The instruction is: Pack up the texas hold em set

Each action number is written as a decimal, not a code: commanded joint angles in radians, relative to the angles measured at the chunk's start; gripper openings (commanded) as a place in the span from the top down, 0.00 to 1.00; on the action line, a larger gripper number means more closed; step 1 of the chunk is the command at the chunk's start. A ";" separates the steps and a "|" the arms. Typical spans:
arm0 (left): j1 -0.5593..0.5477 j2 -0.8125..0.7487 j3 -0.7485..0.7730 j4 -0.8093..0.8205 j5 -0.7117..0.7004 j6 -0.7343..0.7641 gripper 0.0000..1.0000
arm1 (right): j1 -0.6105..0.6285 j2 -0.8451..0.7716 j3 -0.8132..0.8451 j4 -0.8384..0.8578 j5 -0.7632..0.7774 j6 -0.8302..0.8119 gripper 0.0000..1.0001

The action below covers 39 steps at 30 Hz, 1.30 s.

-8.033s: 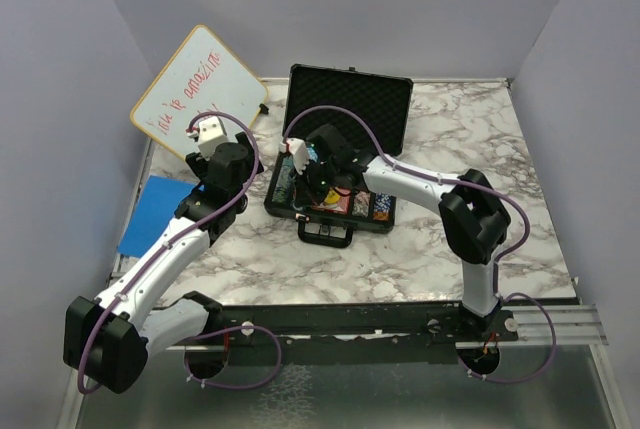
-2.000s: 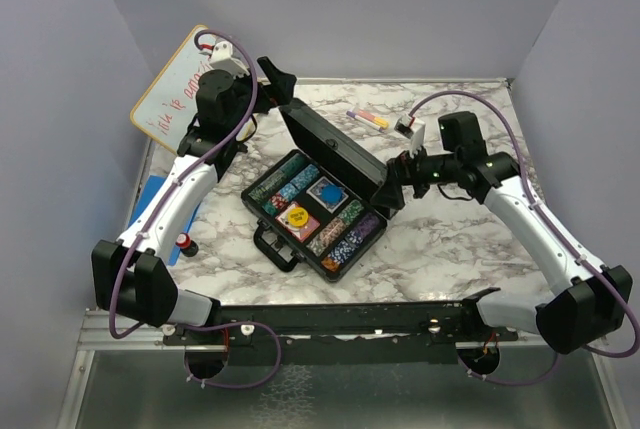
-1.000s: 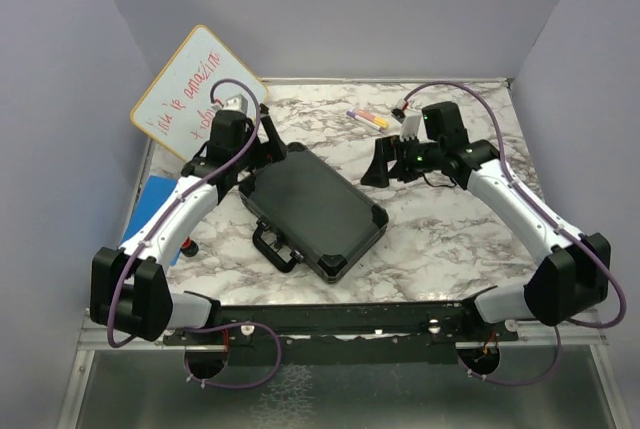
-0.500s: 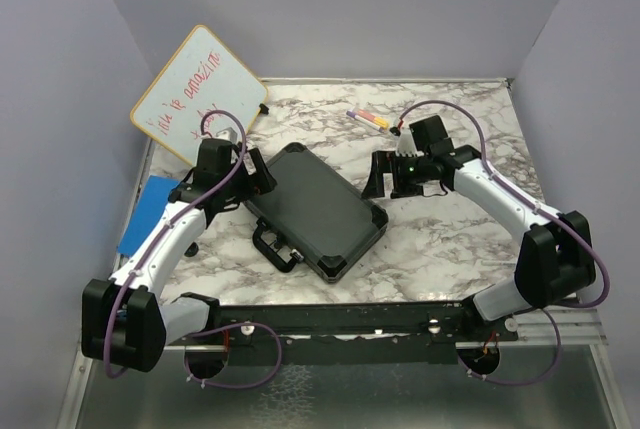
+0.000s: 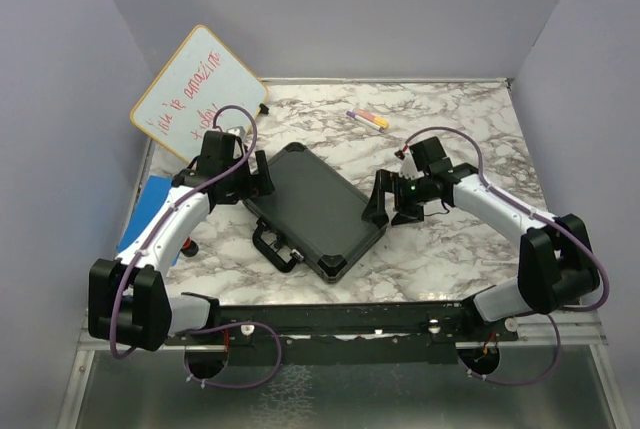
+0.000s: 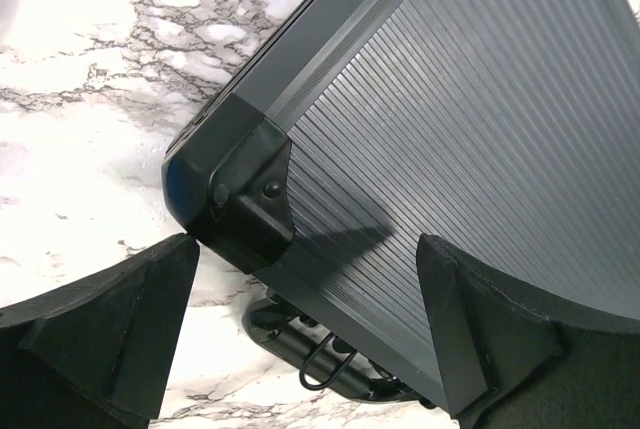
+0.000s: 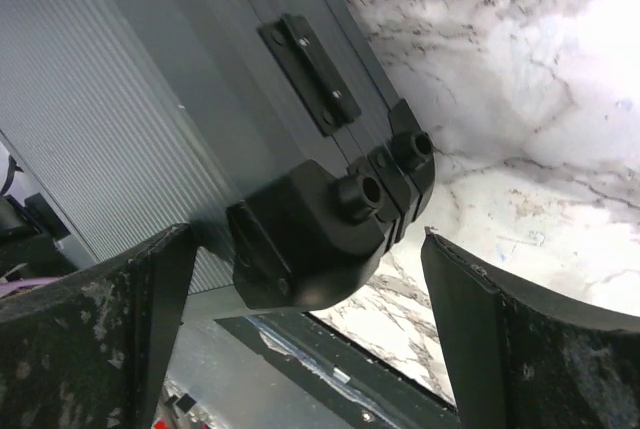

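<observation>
The black briefcase of the texas hold em set lies shut and flat on the marble table, turned diagonally, with its handle toward the near edge. Chips and cards are hidden inside. My left gripper is open at the case's far left corner. In the left wrist view, that corner and the ribbed lid lie between the spread fingers of the left gripper. My right gripper is open at the right corner. In the right wrist view, that right corner and a hinge sit ahead of the right gripper.
A white dry-erase board leans at the back left. A flat blue pad lies under the left arm, with a small dark object beside it. A marker lies at the back centre. Purple walls enclose three sides.
The lid, open two seconds ago, is shut. Over the last second both open grippers dropped lower and came in against the case's left and right corners.
</observation>
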 commanded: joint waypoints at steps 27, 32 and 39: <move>0.084 0.059 -0.054 0.120 0.175 -0.034 0.02 | -0.004 0.010 -0.120 0.667 0.074 0.519 0.34; 0.093 0.090 -0.047 0.156 0.242 -0.066 0.01 | -0.049 0.126 0.004 0.671 0.113 0.458 0.35; 0.095 0.109 0.035 0.092 0.060 0.046 0.01 | -0.062 0.182 0.152 0.471 0.163 0.286 0.27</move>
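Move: Just below the right hand, between its open fingers, is the case's right corner, about 2 cm to its left, 1 cm back and 3 cm down; the case's middle is some 17 cm left, level fore and aft. The markers lie about 22 cm ahead and 5 cm left. From the left hand the case's left corner is some 3 cm left, level fore and aft and 5 cm down, the handle roughly 13 cm back and 5 cm right. Pushing the case's right corner forward is the right hand's work: it first eases back and down about 1 cm, narrows its fingers onto the corner, then sweeps some 12 cm forward and slightly left, turning about 20 degrees clockwise. The left hand sinks 2.5 cm onto the other end, one finger touching the lid, and shifts slightly forward late on. ##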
